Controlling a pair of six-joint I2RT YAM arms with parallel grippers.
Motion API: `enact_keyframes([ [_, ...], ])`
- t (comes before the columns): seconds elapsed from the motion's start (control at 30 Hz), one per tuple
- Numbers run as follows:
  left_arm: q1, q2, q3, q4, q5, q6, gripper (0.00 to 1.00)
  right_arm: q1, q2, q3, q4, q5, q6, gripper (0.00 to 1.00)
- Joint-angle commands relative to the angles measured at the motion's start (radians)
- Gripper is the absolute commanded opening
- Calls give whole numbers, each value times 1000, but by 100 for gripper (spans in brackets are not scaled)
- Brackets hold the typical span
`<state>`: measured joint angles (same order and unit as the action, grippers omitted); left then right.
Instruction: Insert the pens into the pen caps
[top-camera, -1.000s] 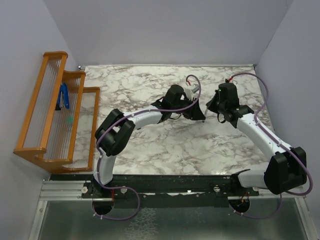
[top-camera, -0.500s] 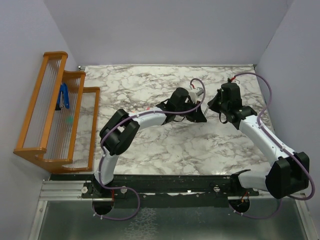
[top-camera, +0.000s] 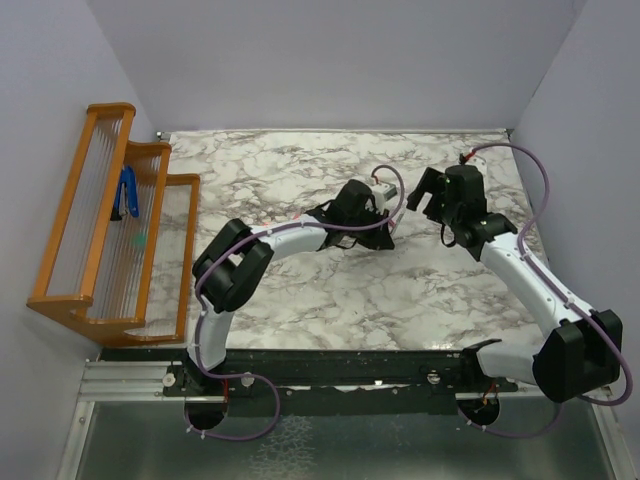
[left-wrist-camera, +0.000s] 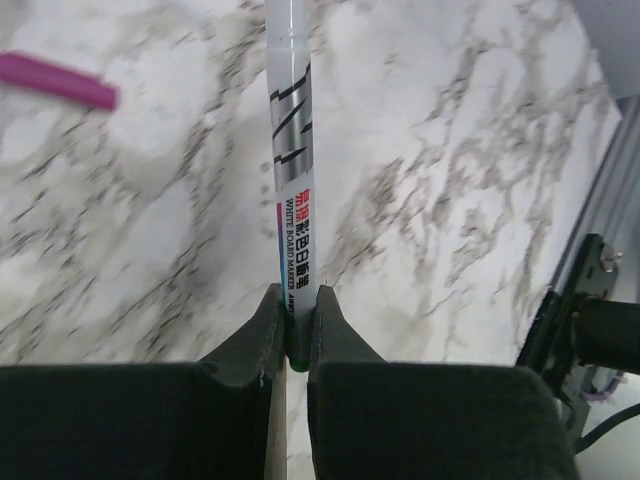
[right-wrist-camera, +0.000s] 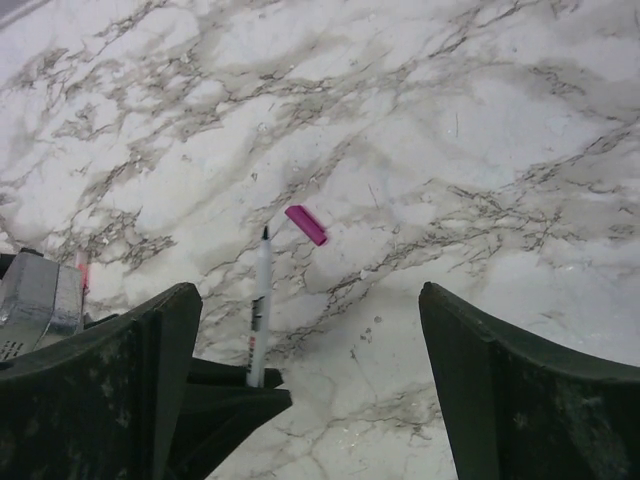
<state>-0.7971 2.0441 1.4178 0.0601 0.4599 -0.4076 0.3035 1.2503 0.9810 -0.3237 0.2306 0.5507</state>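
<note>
My left gripper (left-wrist-camera: 295, 300) is shut on the rear end of a thin white pen (left-wrist-camera: 288, 150) printed with black and red text. The pen points away from the jaws, low over the marble. In the right wrist view the same pen (right-wrist-camera: 258, 310) shows a bare black tip, and a magenta pen cap (right-wrist-camera: 306, 225) lies on the table just past that tip. This pen cap (left-wrist-camera: 55, 82) also shows at the upper left of the left wrist view. My right gripper (right-wrist-camera: 308, 290) stands wide open above the table with nothing between its fingers. In the top view the left gripper (top-camera: 385, 230) and the right gripper (top-camera: 427, 192) are close together. Another pen or cap, pinkish-red, shows at the left edge of the right wrist view.
A wooden rack (top-camera: 110, 220) stands at the table's left edge with a blue-handled tool (top-camera: 128, 193) in it. Grey walls close in the marble table (top-camera: 300, 290) at the back and on both sides.
My left gripper has shut on the pen. My right gripper, shut before, has opened wide and let go, drawing slightly back.
</note>
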Motion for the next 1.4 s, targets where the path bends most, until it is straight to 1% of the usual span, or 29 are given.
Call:
enact_keyframes([
  [0.0,70,-122,-105,-92,-106,80,0,-5,-10,15,62,57,-47,92],
  [0.07,100,-161,-142,-122,-120,101,0,-7,12,11,79,41,-51,88],
  [0.13,135,-204,-177,-152,-130,119,0,-8,41,14,100,10,-48,83],
  [0.2,168,-252,-213,-175,-136,133,0,-8,83,23,144,-63,-90,78],
  [0.27,199,-306,-249,-192,-142,145,0,-7,167,85,135,-164,-205,77],
  [0.37,248,-384,-293,-217,-148,157,0,-8,346,248,-4,-259,-387,78],
  [0.43,275,-426,-312,-233,-131,161,0,-7,408,273,10,-326,-509,76],
  [0.47,285,-445,-317,-244,-122,166,0,-8,424,269,37,-328,-537,75],
  [0.53,300,-481,-319,-272,-110,187,0,-7,448,258,94,-349,-633,67],
  [0.57,305,-499,-318,-286,-100,198,0,-8,464,267,100,-356,-664,63],
  [0.6,309,-515,-319,-294,-88,215,0,-7,486,288,81,-369,-698,60],
  [0.7,316,-563,-329,-301,-65,251,0,-7,548,349,10,-417,-794,57],
  [0.83,327,-591,-358,-291,-41,269,0,-8,595,382,-25,-444,-840,56],
  [0.9,328,-596,-374,-277,-32,263,0,-8,625,394,-37,-453,-848,53],
  [1.03,329,-601,-397,-261,-26,250,0,-8,688,419,-79,-423,-850,46],
  [1.17,330,-608,-406,-261,-26,250,0,-7,729,424,-95,-421,-843,45],
  [1.37,340,-617,-408,-267,-28,251,0,-7,767,420,-86,-424,-826,41],
])
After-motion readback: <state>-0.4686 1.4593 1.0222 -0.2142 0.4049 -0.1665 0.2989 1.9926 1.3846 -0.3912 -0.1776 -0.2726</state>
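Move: The right hand, open and empty, has the purple pen cap about 8 cm ahead, 7 cm to its left and 18 cm below; the left gripper stands some 7 cm back of that hand, 8 cm left and 9 cm lower. From the left hand, which holds the silver marker by its butt, the black marker lies about 31 cm left, 8 cm ahead and 10 cm lower, the red pen some 25 cm left and 15 cm ahead, and the purple cap 14 cm ahead and 2 cm right. With the left hand clearing out of the way, the right reaches forward and left over the purple cap and then sinks to it, about 15 cm down in all, turning roughly 50 degrees counter-clockwise and tipping more steeply down while its fingers narrow from wide open to a little under half, one on either side above the cap, not yet gripping. The left keeps its pinch on the silver marker's butt and sweeps about 20 cm left towards the black marker, dipping briefly before it climbs and then settles around 5 cm higher, swung a little counter-clockwise. ##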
